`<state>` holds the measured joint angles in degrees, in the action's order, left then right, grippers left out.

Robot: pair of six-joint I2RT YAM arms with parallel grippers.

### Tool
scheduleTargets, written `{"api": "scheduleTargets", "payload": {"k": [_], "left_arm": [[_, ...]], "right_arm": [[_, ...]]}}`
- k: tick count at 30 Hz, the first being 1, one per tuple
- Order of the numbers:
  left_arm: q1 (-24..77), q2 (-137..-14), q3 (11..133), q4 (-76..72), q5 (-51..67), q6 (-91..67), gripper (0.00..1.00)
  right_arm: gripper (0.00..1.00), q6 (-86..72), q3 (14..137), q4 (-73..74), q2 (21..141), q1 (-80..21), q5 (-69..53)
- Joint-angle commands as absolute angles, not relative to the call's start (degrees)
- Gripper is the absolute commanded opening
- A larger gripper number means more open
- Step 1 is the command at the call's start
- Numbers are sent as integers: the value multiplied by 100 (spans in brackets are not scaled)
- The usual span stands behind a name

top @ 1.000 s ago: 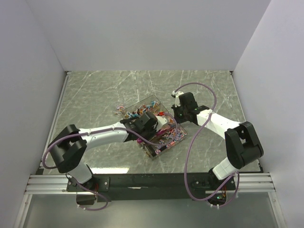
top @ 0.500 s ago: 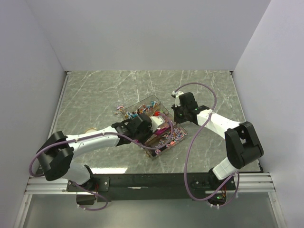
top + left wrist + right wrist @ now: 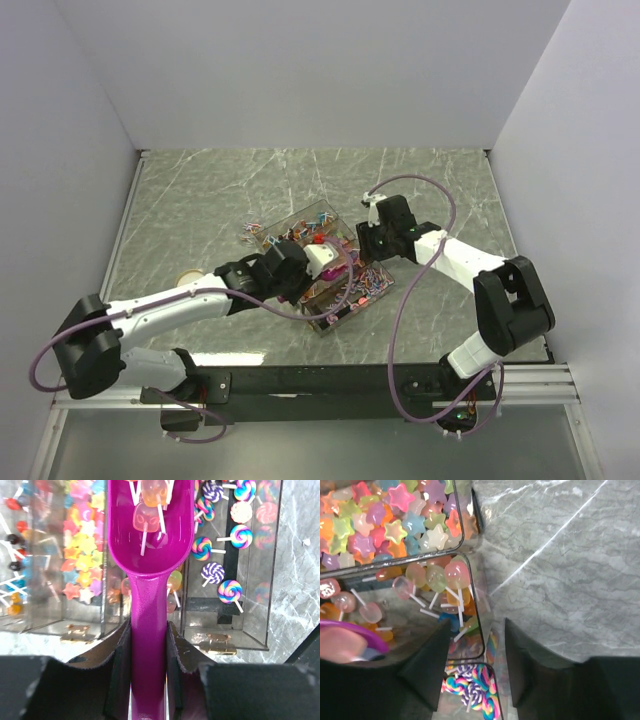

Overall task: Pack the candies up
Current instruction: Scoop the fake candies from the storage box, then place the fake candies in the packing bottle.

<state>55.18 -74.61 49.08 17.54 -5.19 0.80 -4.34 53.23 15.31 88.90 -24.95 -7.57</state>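
Observation:
The candies fill a clear compartment box (image 3: 345,300) mid-table: star sweets (image 3: 80,545), swirl lollipops (image 3: 231,530) and flat lollipops (image 3: 436,577). My left gripper (image 3: 148,630) is shut on the handle of the magenta scoop (image 3: 150,545). The scoop is held over the box with a few orange and pink lollipops (image 3: 146,515) in its bowl. From above, the left gripper (image 3: 290,268) is at the box's left side. My right gripper (image 3: 480,665) is open, its fingers astride the box's right wall (image 3: 479,625), one inside and one outside. Seen from overhead, the right gripper (image 3: 372,240) is at that right edge.
A round tan lid (image 3: 190,277) lies on the marble table (image 3: 200,200), just beyond the left forearm. White walls close in the back and both sides. The arms' cables loop over the box and the right arm.
The right gripper, shut a second ago, now stands open around the box wall. The left arm has lifted, carrying the loaded scoop with it.

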Motion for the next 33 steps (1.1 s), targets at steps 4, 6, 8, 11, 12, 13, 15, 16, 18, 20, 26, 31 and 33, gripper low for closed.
{"api": "scheduleTargets", "payload": {"k": [4,6,8,11,12,13,15,16,18,20,26,31,33], "left_arm": [[5266,-6856,5133,1863,-844,44,1],[5107,-6681,5133,1942,-826,44,1],[4809,-6592,5115,2030,-800,-158,1],[4387,-6434,5106,2214,-861,-141,1],[4273,-6381,5133,2345,-887,-115,1],[4037,-6346,5142,2399,-896,-79,1],[3807,-6250,5142,2487,-1010,-62,1],[3571,-6232,5142,2557,-1046,130,1],[3228,-6205,5159,2680,-1116,219,1],[3051,-6231,5220,2777,-1142,281,1],[2523,-6477,5326,3005,-1485,369,1],[2233,-6820,5502,3146,-1713,624,1],[2215,-6987,5625,3287,-1784,703,1]], "right_arm": [[68,-519,5493,1723,8236,-2479,-669],[75,-580,5467,1810,8000,-2479,-563],[79,-641,5476,1898,7858,-2479,-387],[83,-764,5432,2030,7524,-2479,-203],[85,-808,5423,2056,7358,-2470,-176],[86,-843,5397,2065,7261,-2478,-176],[89,-975,5318,2092,6989,-2479,-176],[89,-1019,5283,2092,6900,-2479,-184],[89,-1116,5186,2109,6664,-2487,-281],[91,-1125,5159,2153,6522,-2513,-299],[93,-1116,4993,2084,6047,-2523,-395],[93,-1143,4870,1951,5819,-2531,-606],[94,-1134,4852,1942,5775,-2522,-598]]}}
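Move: The storage box, round and clear, stands about 13 cm ahead and 12 cm to the left of the left hand, some 8 cm lower. From that hand, the star-candy box is about 9 cm ahead and 5 cm right, the ball-lollipop box 15 cm ahead and 1 cm right, and the gummy-lollipop box 3 cm ahead and 9 cm right. From the right hand, the storage box lies roughly 29 cm left and 5 cm ahead, the gummy-lollipop box 9 cm left and 6 cm back. The loaded scoop, still gripped by its handle, is swung by the left hand some 21 cm left and 9 cm forward, rising a little first, past the near side of the storage box and turning about 35 degrees counter-clockwise. The half-open right fingers spread nearly wide and come clear of the gummy-lollipop box's far end, rising about 12 cm, drawing slightly back and tipping up. ##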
